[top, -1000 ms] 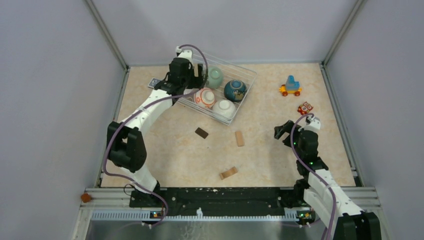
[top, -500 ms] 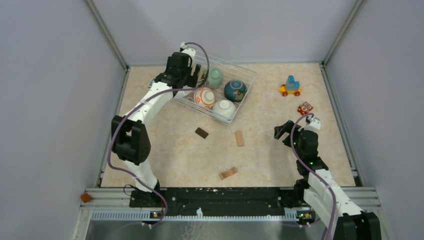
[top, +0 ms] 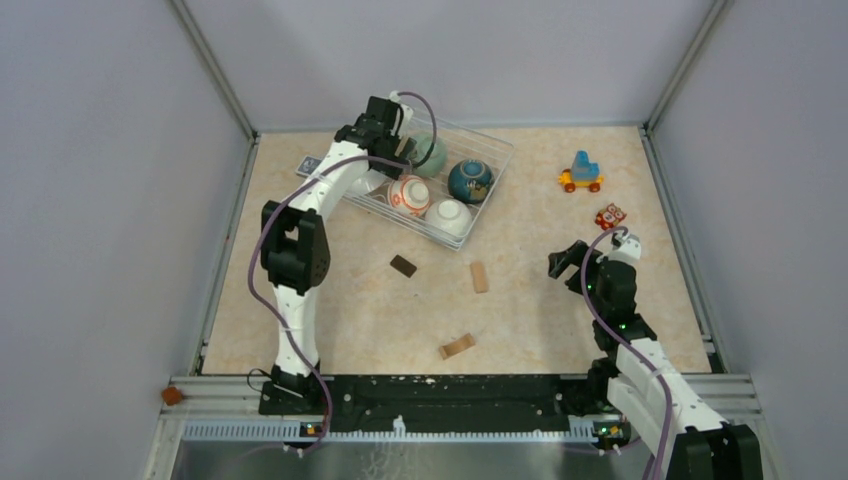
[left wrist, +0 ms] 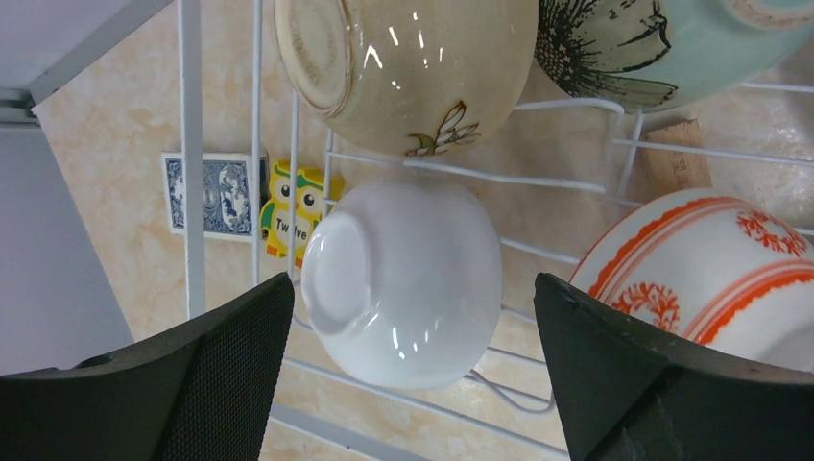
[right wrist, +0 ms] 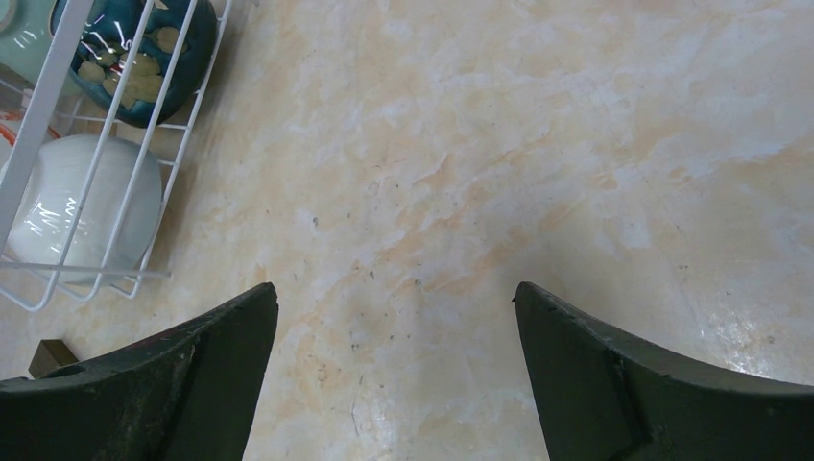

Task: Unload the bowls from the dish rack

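The dish rack (top: 492, 150) of thin white wire stands at the back of the table. In it I see a mint green bowl (top: 432, 152), a dark blue bowl (top: 469, 181), an orange-patterned bowl (top: 410, 195) and a white bowl (top: 449, 216). My left gripper (top: 392, 140) hangs open over the rack's left end. In the left wrist view a second white bowl (left wrist: 403, 283) lies upside down on its side between the open fingers (left wrist: 230, 355), untouched, with a beige bowl (left wrist: 413, 67) beyond it. My right gripper (right wrist: 395, 288) is open over bare table, right of the rack.
A playing card (left wrist: 216, 195) and a yellow owl figure (left wrist: 293, 211) lie just outside the rack's left side. A dark block (top: 403, 265) and two wooden blocks (top: 480, 277) (top: 456, 346) lie mid-table. A blue-yellow toy (top: 581, 172) and a red toy (top: 610, 216) sit at the right.
My left arm has swung farther back and right, bringing its gripper over the rack's left end. The right arm and the bowls have not moved.
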Controlling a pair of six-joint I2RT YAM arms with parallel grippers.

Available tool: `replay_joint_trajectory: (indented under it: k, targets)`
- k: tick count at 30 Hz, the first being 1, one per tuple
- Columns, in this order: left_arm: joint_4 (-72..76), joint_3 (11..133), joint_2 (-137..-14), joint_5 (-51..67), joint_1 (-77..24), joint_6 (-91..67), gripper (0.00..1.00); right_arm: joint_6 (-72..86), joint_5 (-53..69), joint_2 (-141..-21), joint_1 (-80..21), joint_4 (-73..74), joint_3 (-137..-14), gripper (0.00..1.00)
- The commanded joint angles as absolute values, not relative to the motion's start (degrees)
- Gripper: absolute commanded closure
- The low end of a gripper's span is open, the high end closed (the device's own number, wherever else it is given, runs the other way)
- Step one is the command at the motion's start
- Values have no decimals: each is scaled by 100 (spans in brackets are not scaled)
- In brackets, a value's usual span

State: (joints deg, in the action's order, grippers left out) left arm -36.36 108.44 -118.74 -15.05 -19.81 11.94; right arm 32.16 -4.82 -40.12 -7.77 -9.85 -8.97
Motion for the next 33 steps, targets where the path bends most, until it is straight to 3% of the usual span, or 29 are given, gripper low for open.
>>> replay_joint_trajectory:
  k: [1,23,28,33]
  targets:
    - [-4417,11725,-12375,-1529,-1947,1365,1,3213,-513,-3963,-809,-1193,-885,7]
    - [-5069,12276,-13030,-1981,-1812,1621,5,3182,-473,-4087,-809,-1256,-914,7]
    - [-5263,12614,-13137,-1969,-1775,1559,22,3174,-474,-4110,-809,-1268,-918,7]
    - [-5115,12613,-12935,-2205,-1775,1552,31,3175,-463,-4134,-809,-1279,-923,7]
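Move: The white bowl lies under the open left hand, about 5 cm below it, some 2 cm to its left and 1 cm ahead. Of its neighbours at about that height, the tan bowl is roughly 9 cm ahead and 4 cm right, the orange-patterned bowl 3 cm back and 10 cm right, and the green bowl 8 cm ahead and 15 cm right. From the idle right hand the white bowl is about 25 cm ahead and 54 cm left, roughly level with it. The left hand sinks about 3 cm into the rack with its fingers wide open around the white bowl, then slides some 2 cm left to centre over it while the fingers tip about 10 degrees more steeply down and the hand rolls a similar amount, its left side rising. Over the last stretch it settles another centimetre and closes by about a quarter of its range, so that the pads come against the two sides of the bowl, one at the foot side and the other facing the orange-patterned bowl. ##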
